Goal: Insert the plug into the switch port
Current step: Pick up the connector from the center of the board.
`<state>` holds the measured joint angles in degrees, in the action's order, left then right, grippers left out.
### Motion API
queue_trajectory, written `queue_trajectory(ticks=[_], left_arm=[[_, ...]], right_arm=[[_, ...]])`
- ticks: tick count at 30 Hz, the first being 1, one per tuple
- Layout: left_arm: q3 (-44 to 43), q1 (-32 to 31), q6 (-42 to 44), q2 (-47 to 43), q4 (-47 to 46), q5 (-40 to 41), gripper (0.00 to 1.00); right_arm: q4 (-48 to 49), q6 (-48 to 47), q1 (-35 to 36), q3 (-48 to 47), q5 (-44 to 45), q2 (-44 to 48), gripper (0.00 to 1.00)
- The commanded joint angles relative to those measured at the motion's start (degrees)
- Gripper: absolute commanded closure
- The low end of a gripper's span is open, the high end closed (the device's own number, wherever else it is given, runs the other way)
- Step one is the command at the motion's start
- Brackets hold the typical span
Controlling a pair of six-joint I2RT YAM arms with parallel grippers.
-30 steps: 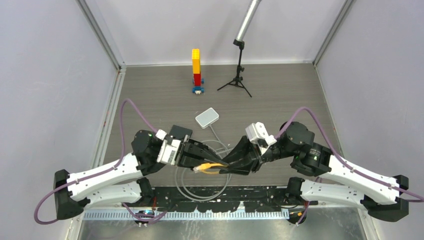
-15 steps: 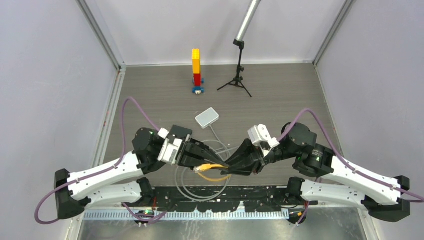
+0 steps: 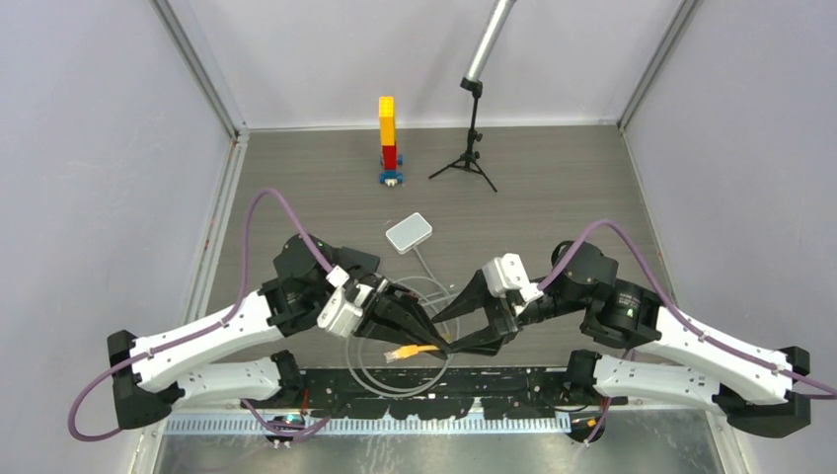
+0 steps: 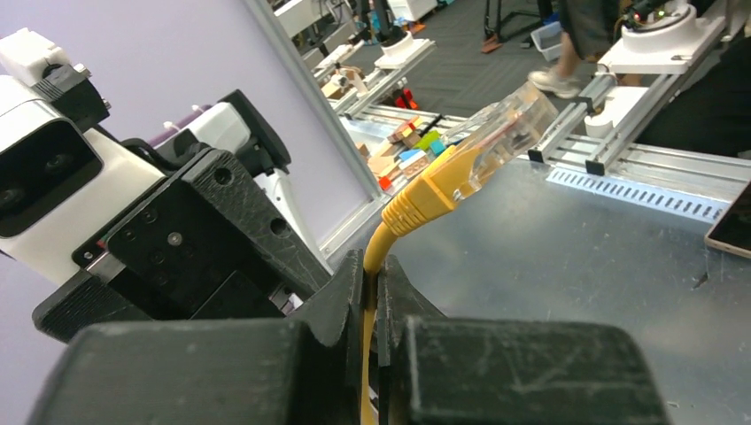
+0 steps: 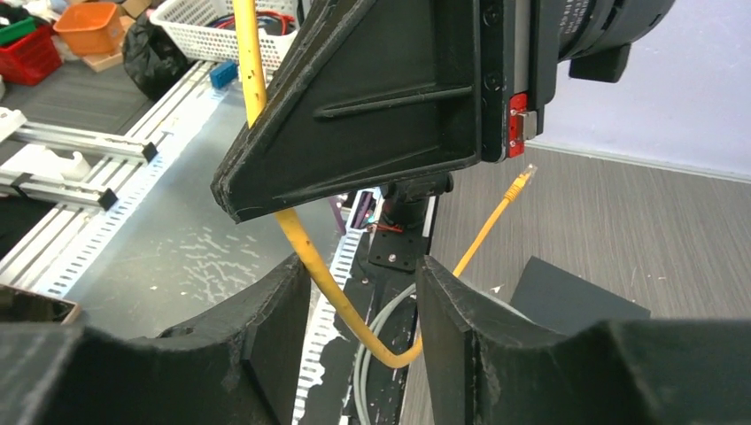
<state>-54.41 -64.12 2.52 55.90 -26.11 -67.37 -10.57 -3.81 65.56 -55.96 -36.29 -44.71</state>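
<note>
A yellow cable [image 4: 400, 212] is pinched between the fingers of my left gripper [image 4: 372, 266], which is shut on it. Its clear plug [image 4: 509, 119] sticks out past the fingertips, up and to the right. From above, the left gripper [image 3: 434, 339] and right gripper [image 3: 446, 331] meet tip to tip over the yellow cable [image 3: 419, 349]. My right gripper [image 5: 363, 274] is open, and the cable's loop [image 5: 341, 297] sags between its fingers without being clamped. The white box [image 3: 409, 233] lies farther back. Its switch port does not show from above.
A grey cable [image 3: 434, 286] runs from the white box into a coil under both grippers. A brick tower [image 3: 387, 138] and a small tripod [image 3: 470, 148] stand at the back. Another plug end of the yellow cable [image 5: 522, 175] hangs beyond my right fingers.
My right gripper closed near the yellow cable, then opened again. The left arm swung its wrist, carrying the cable toward the near edge.
</note>
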Motion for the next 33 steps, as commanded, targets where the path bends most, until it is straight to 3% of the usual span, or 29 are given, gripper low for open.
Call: queue_trajectory(ticks=[1, 6, 10, 15, 24, 33], left_arm=[[-2.53, -0.79, 1.25, 0.41, 2.92, -6.89, 1.0], [-1.42, -0.83, 1.42, -0.42, 3.51, -2.93, 0.95], [1.83, -0.8, 2.91, -3.61, 3.55, 7.03, 0.81], [8.18, -0.81, 2.82, -9.14, -1.43, 22.11, 0.55], [14.17, -0.82, -0.26, -12.67, -9.33, 35.95, 0.47], [20.99, -0.83, -5.12, -16.91, -18.91, 56.74, 0.42]], right_arm=[[0.98, -1.94, -0.52, -2.9, 1.07, -0.52, 0.54], [1.47, -1.3, -0.53, -2.93, 1.08, -0.05, 0.98], [2.7, 0.03, -0.54, -1.69, 6.33, 2.04, 1.0], [3.69, 0.74, -0.55, 0.71, 13.13, 5.74, 1.0], [4.55, -0.65, -0.56, 2.87, 18.96, 8.32, 1.0], [1.44, -7.34, -0.59, 3.22, 24.09, 8.94, 1.0]])
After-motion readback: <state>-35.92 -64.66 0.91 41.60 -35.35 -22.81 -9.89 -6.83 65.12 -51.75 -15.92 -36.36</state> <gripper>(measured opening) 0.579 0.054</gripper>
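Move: The left hand pinches the yellow cable just short of its plug; that plug sticks up and over, some 6 cm to its left, 2 cm back and 3 cm above. The right hand's open fingers straddle the cable's hanging stretch, about 1 cm back of its hand point and level with it sideways and in height. From the right hand, the left fingertips are roughly 3 cm back and 4 cm higher, straight back without sideways offset. The right fingers shut on the yellow cable below the left hand's pinch after easing about 1 cm back, and the left fingers then open and let go. Keeping its pinch, the right hand carries the cable some 6 cm forward and a little right, turning clockwise about 20 degrees, while the left hand sweeps nearly 10 cm forward, swinging counter-clockwise about 40 degrees and tipping until its open fingers point rightward at the cable. ##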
